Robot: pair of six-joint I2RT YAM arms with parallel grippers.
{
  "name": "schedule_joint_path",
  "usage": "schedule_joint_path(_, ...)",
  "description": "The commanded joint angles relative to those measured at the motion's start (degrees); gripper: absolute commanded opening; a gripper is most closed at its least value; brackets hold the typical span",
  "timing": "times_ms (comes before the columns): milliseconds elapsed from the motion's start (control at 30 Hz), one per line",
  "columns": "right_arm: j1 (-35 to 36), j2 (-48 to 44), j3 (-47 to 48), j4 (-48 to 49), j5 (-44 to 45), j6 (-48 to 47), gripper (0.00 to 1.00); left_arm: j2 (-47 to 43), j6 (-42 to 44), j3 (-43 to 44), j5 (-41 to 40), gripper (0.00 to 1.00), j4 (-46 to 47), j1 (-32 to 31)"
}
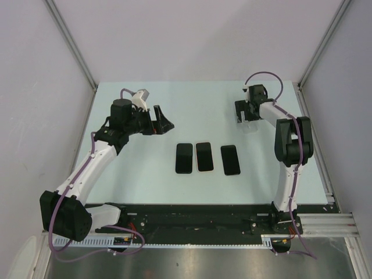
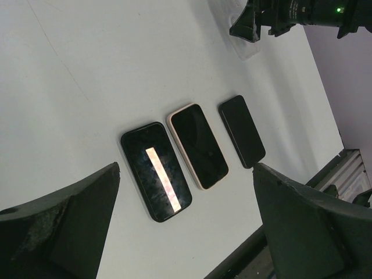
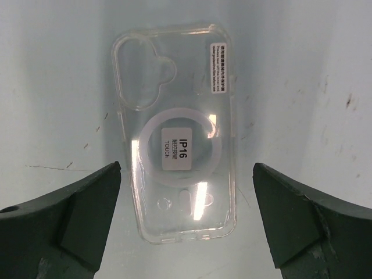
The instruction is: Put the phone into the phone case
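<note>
Three phones lie side by side mid-table, screens up: a black one (image 1: 184, 158) (image 2: 156, 171), one with a pale pink rim (image 1: 204, 156) (image 2: 197, 145), and a dark one (image 1: 230, 160) (image 2: 241, 131). The clear phone case (image 3: 174, 128) (image 1: 250, 126), with a white ring and an "IP16" sticker, lies flat at the far right. My right gripper (image 3: 186, 168) (image 1: 247, 118) hovers open just above it, one finger on each side of its lower end. My left gripper (image 2: 186, 168) (image 1: 163, 121) is open and empty, above and to the left of the phones.
The right arm's gripper (image 2: 273, 20) shows at the top of the left wrist view, over the case (image 2: 244, 49). Grey walls enclose the table on three sides. A black rail (image 1: 197, 218) runs along the near edge.
</note>
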Motion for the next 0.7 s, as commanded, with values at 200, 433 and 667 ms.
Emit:
schedule_joint_path(200,0.0,4.7,2.8,-6.2,0.0,-0.3,1.0,-0.9,-0.7,-0.2,1.6,1.0,1.9,0.3)
schedule_joint_path(433,-0.2,3.6,3.1,-7.3,-0.7,0.8,0.81,-1.2,-0.7,-0.2,2.6,1.0,2.6,0.3)
schedule_joint_path(667,-0.3,-1.6,-0.5,-7.2,-6.2,4.8,0.67,-2.8,-1.0,-1.3,3.4,1.0,4.5,0.3)
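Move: The clear phone case lies flat, directly under the right hand's open fingers: its middle is about 2 cm ahead, level sideways and some 2 cm below. From this hand, the near black phone is roughly 19 cm back and 7 cm left, and the phone in the rose case about 17 cm back and 19 cm left, both at table height. From the left hand, the clear case is some 18 cm ahead, 36 cm right and 21 cm below. The clear case is taken by its two long sides, a little behind its middle: the right hand sinks about 2 cm over it, easing back about 1 cm and tipping some 5 degrees steeper, then stops. There its wide-open fingers close by about a quarter of their range and pinch the edges. ##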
